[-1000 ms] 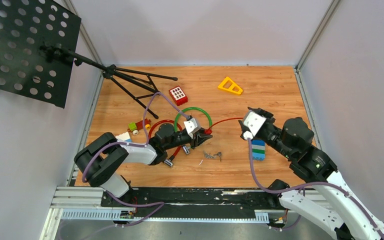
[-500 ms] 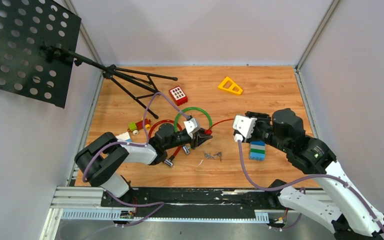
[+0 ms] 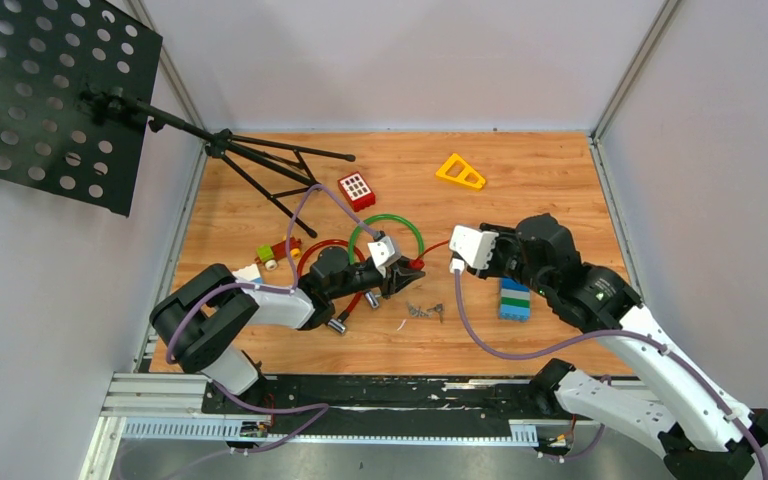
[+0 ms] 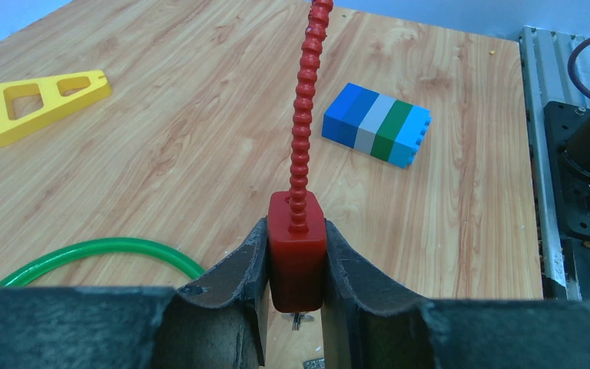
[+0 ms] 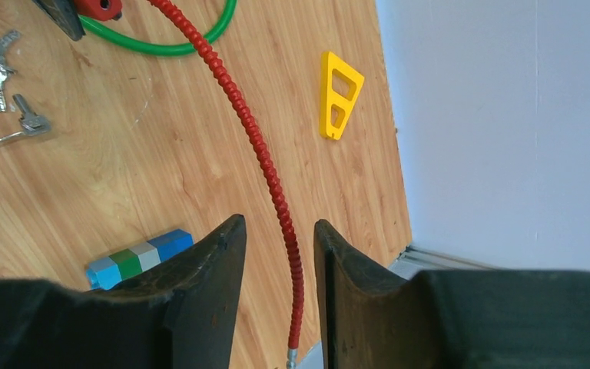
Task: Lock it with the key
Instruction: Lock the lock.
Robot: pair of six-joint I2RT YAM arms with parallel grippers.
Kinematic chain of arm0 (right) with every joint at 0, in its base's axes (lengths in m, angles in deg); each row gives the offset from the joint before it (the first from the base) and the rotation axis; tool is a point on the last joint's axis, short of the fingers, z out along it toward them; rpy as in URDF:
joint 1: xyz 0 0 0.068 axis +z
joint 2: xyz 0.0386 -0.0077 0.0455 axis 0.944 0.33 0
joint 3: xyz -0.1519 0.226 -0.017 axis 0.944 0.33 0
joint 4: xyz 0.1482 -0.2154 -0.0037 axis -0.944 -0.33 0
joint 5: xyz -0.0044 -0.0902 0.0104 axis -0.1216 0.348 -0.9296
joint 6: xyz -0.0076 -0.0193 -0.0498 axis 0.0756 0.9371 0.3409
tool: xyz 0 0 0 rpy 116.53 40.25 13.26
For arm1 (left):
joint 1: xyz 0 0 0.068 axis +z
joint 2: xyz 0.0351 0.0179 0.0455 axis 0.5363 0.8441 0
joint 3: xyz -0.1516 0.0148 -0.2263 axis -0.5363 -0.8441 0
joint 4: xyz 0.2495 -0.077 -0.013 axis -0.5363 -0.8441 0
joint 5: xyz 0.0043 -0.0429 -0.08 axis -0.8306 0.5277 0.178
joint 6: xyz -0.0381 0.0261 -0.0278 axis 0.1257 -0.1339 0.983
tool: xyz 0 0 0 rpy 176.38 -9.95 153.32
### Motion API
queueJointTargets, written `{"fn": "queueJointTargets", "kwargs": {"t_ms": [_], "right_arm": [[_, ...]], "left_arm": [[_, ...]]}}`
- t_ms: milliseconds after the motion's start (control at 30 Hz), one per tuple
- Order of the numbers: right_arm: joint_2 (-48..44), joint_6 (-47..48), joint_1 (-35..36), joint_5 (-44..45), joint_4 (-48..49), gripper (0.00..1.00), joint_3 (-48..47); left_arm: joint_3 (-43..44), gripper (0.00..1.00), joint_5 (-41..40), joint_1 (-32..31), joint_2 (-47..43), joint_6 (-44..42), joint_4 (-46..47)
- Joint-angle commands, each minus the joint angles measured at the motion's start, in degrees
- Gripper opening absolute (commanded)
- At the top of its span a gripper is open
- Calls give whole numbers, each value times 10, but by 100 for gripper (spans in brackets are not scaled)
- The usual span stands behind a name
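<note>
My left gripper (image 4: 296, 265) is shut on the red lock body (image 4: 297, 254), held well above the table at the centre (image 3: 415, 265). The lock's red ribbed cable (image 4: 302, 131) runs from it toward the right arm. In the right wrist view the cable (image 5: 257, 146) passes between the fingers of my right gripper (image 5: 280, 246), which is open with a small gap on each side. The cable's metal tip (image 5: 292, 355) sits deep between the fingers. A bunch of keys (image 3: 425, 310) lies on the wood just in front of the lock, also in the right wrist view (image 5: 0, 69).
A green cable ring (image 3: 385, 235) lies behind the lock. A blue-green-grey block stack (image 3: 515, 298) sits under the right arm. A yellow triangle (image 3: 460, 171), a red brick (image 3: 356, 189), a music stand (image 3: 55, 100) and toy blocks (image 3: 275, 255) stand further off.
The right arm has swung left toward the lock, bringing its fingers around the red cable's free end while the jaws narrow. The left gripper has held still on the lock body.
</note>
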Motion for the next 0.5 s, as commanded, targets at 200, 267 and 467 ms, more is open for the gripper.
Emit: {"fn": "queueJointTargets", "kwargs": {"t_ms": [200,267,467], "right_arm": [[21,-36,0,80,107,20,29],[24,-55,1,87,124,9,35],[32,-145,0,93,215,0,50]], "left_arm": [[1,0,10,3,-2,1,76],[-12,0,8,3,-2,-8,99],[-16,0,10,4,-3,-5,113]]}}
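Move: The free end part of the red cable runs between the right hand's open fingers. The spot to pinch lies about 3 cm ahead, straight in line sideways and 1 cm lower. The red lock head, still held in the left fingers, sits level ahead-wise, some 14 cm left and 12 cm below; the blue-green brick block lies about 5 cm back, 9 cm right and 25 cm down. From the left hand the pinch spot is about 3 cm ahead, 14 cm right and 11 cm up. The right fingers close from under half open to shut, pinching the red cable between their pads while the hand pushes forward about 3 cm, sinks about 1 cm early on and swings roughly 10 degrees clockwise. The left hand keeps its grip on the red lock head and lifts it about 1 cm, tilting slightly. ##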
